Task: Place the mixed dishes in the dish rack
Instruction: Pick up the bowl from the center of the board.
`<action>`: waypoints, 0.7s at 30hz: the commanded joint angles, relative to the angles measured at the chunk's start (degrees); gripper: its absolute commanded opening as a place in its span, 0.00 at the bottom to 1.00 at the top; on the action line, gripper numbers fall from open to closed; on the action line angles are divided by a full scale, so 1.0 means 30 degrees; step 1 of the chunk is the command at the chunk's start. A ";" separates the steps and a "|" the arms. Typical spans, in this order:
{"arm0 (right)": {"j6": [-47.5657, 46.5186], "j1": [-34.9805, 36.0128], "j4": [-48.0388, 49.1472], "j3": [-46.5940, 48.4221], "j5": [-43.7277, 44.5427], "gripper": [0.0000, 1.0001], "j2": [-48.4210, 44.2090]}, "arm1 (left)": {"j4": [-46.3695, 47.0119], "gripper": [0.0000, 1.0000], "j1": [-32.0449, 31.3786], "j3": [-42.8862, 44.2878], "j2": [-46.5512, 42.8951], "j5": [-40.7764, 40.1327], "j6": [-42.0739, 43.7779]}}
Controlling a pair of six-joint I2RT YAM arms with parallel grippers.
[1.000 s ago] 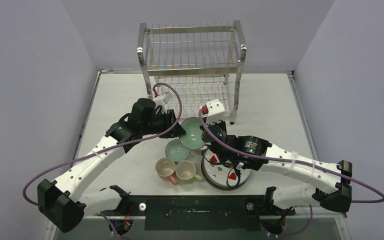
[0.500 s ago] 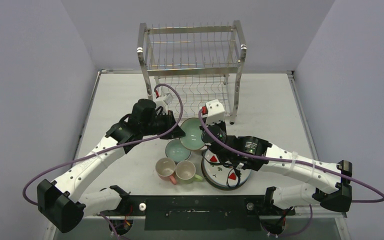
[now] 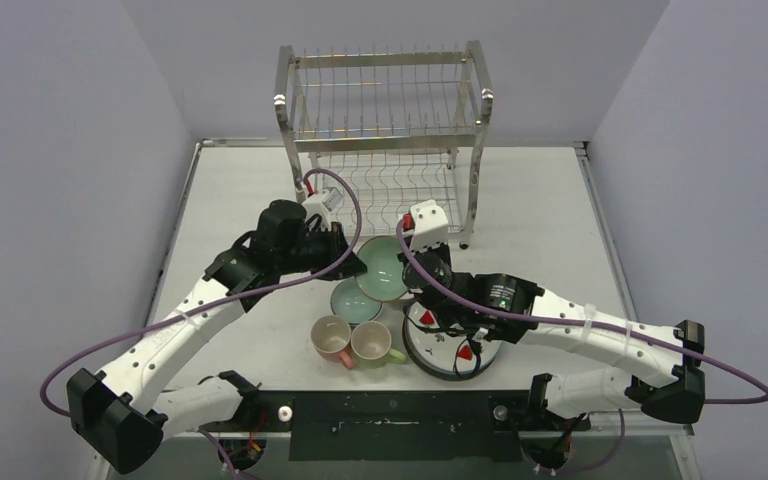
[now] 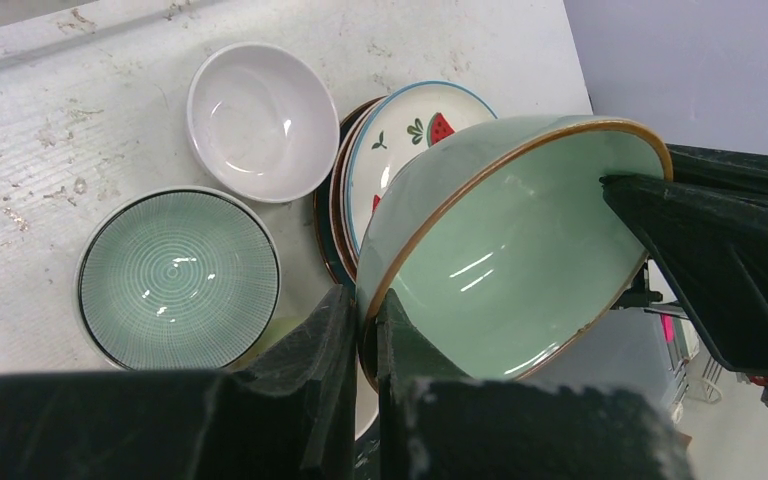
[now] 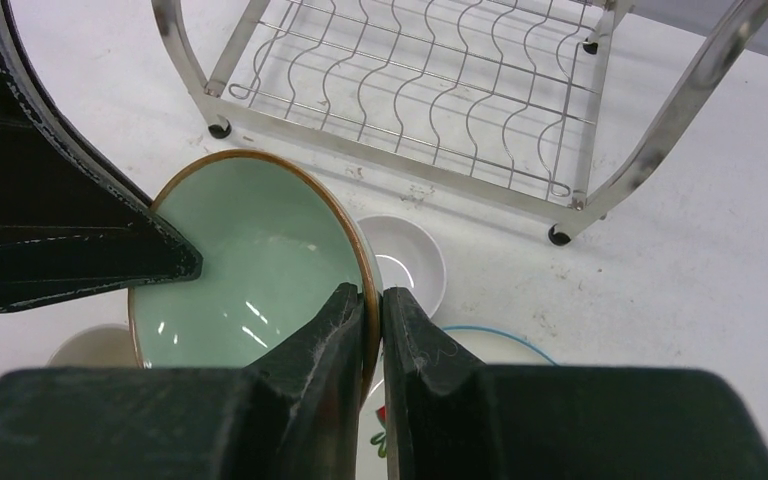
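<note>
A mint-green bowl with a brown rim is held tilted between both grippers, in front of the steel dish rack. My left gripper is shut on its left rim, seen up close in the left wrist view. My right gripper is shut on its right rim, seen in the right wrist view. Below it lie a ribbed green bowl, a white bowl and a watermelon plate on a stack of plates. A pink mug and a green mug stand near the front.
The rack's lower wavy wire shelf is just behind the held bowl, with its front feet and legs close by. The plate stack lies under my right arm. The table is walled on three sides.
My left arm has shifted slightly back and to the left and its gripper has closed on the bowl's rim. The right arm has hardly moved.
</note>
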 commanded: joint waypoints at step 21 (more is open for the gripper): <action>0.0428 0.0069 0.1377 0.0707 -0.0365 0.44 -0.1468 | 0.1434 0.00 0.0049 -0.0201 -0.1946 0.0257 0.0281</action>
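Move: The held green bowl is centred about 5 cm to the left hand's right, level fore and aft and roughly 1 cm higher; from the right hand it is some 5 cm left, 1 cm back and 2 cm lower. Below the right hand by about 19 cm, the white bowl lies 10 cm ahead and 1 cm left, and the plate stack 12 cm right and 2 cm ahead. The ribbed bowl stands about 9 cm ahead of the left hand, 2 cm left and 14 cm below. The green bowl passes wholly into the left hand's keeping: those fingers stay shut on its rim and carry it up about 1 cm, easing slightly left and back. Meanwhile the right fingers, pinching the opposite rim at first, part to somewhat under half open and let go, that hand rising about 1.5 cm and rolling some 5 degrees, left side up. ##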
